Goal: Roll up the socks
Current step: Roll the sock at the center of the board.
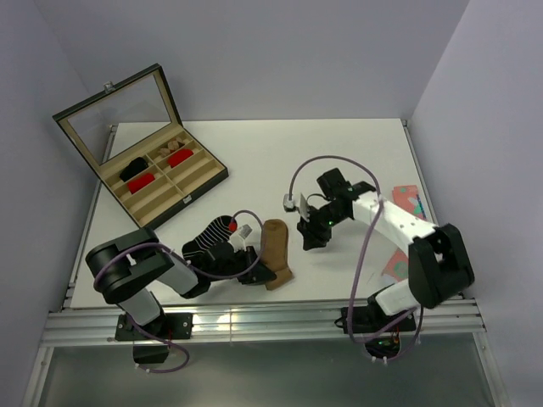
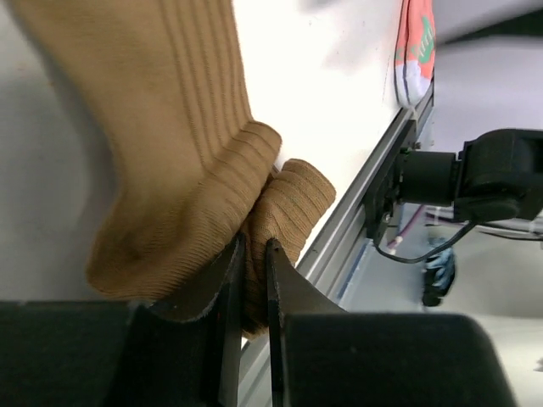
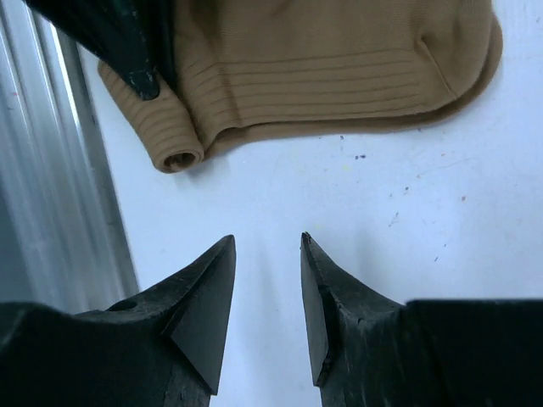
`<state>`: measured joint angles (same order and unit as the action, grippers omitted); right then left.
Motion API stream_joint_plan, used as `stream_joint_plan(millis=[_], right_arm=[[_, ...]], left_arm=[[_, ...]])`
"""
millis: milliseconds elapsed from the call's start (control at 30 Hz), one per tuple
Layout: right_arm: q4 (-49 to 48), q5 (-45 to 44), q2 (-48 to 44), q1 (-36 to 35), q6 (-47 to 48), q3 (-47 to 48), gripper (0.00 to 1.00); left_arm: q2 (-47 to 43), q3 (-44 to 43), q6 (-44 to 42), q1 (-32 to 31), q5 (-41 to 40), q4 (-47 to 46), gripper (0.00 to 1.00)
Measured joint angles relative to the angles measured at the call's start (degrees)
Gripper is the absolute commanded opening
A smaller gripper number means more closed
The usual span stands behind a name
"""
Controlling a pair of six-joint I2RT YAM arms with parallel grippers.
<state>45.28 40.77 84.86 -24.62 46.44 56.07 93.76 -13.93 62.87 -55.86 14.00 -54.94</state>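
Observation:
The tan-brown sock [image 1: 276,248] lies near the table's front edge, its near end curled into a small roll [image 3: 174,148]. My left gripper [image 2: 253,243] is shut on that rolled cuff end, with ribbed tan fabric [image 2: 170,127] pinched between the jaws. The black sock with thin white stripes [image 1: 210,234] lies just left of it, partly under the left arm. My right gripper [image 3: 266,237] stands open over bare table, a short way right of the tan sock [image 3: 339,59], with nothing between its fingers. In the top view it [image 1: 310,239] hovers beside the sock's upper end.
An open wooden box [image 1: 127,161] with red bundles stands at the back left. A coral-pink patterned sock [image 1: 409,202] lies at the right edge under the right arm. The table's front metal rail [image 2: 356,212] runs close to the left gripper.

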Motion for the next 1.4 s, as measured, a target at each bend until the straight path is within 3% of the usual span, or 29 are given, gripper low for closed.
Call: stream_joint_plan(millis=[133, 267, 667, 1167, 1400], right_arm=[[-5.11, -2.82, -9.2, -4.04, 1.7, -8.2, 0.44], [-10.51, -7.28, -15.52, -12.83, 2.08, -14.29, 0.45], [-21.24, -17.2, -15.52, -29.7, 0.98, -21.0, 0.42], [-28.15, -27.21, -13.7, -38.07, -0.31, -23.45, 0.4], [-30.73, -31.26, -10.67, -40.04, -0.11, -23.34, 0.44]], left_arm=[[0.61, -1.49, 1.77, 2.38, 3.93, 2.89, 0.0], [2.12, -4.26, 2.67, 4.37, 8.37, 6.56, 0.0], [6.32, -8.22, 4.39, 8.46, 17.77, 10.16, 0.0], [6.91, -9.7, 4.5, 9.38, 20.06, 12.94, 0.0], [6.86, -10.6, 4.31, 9.86, 20.81, 15.17, 0.0]])
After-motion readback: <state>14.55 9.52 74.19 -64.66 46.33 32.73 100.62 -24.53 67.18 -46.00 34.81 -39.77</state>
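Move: The left hand's closed fingers hold the brown sock's rolled cuff, its middle about 1 cm to the right of them. From the right hand, open and empty, that roll lies some 8 cm back, 9 cm left and 6 cm below. The sock's flat part stretches ahead of the roll, its middle about 9 cm farther out and 2 cm more to the left. The striped sock lies 18 cm left and 10 cm ahead of the left hand. Back first and fast, then left and down more slowly, the right hand travels about 12 cm in all to the free right-hand end of the roll, turning some 40 degrees counter-clockwise and bringing its open fingertips to either side of that end. The left hand keeps its pinch on the roll, sinks about a centimetre and rolls about its fingers' line, front side down. ##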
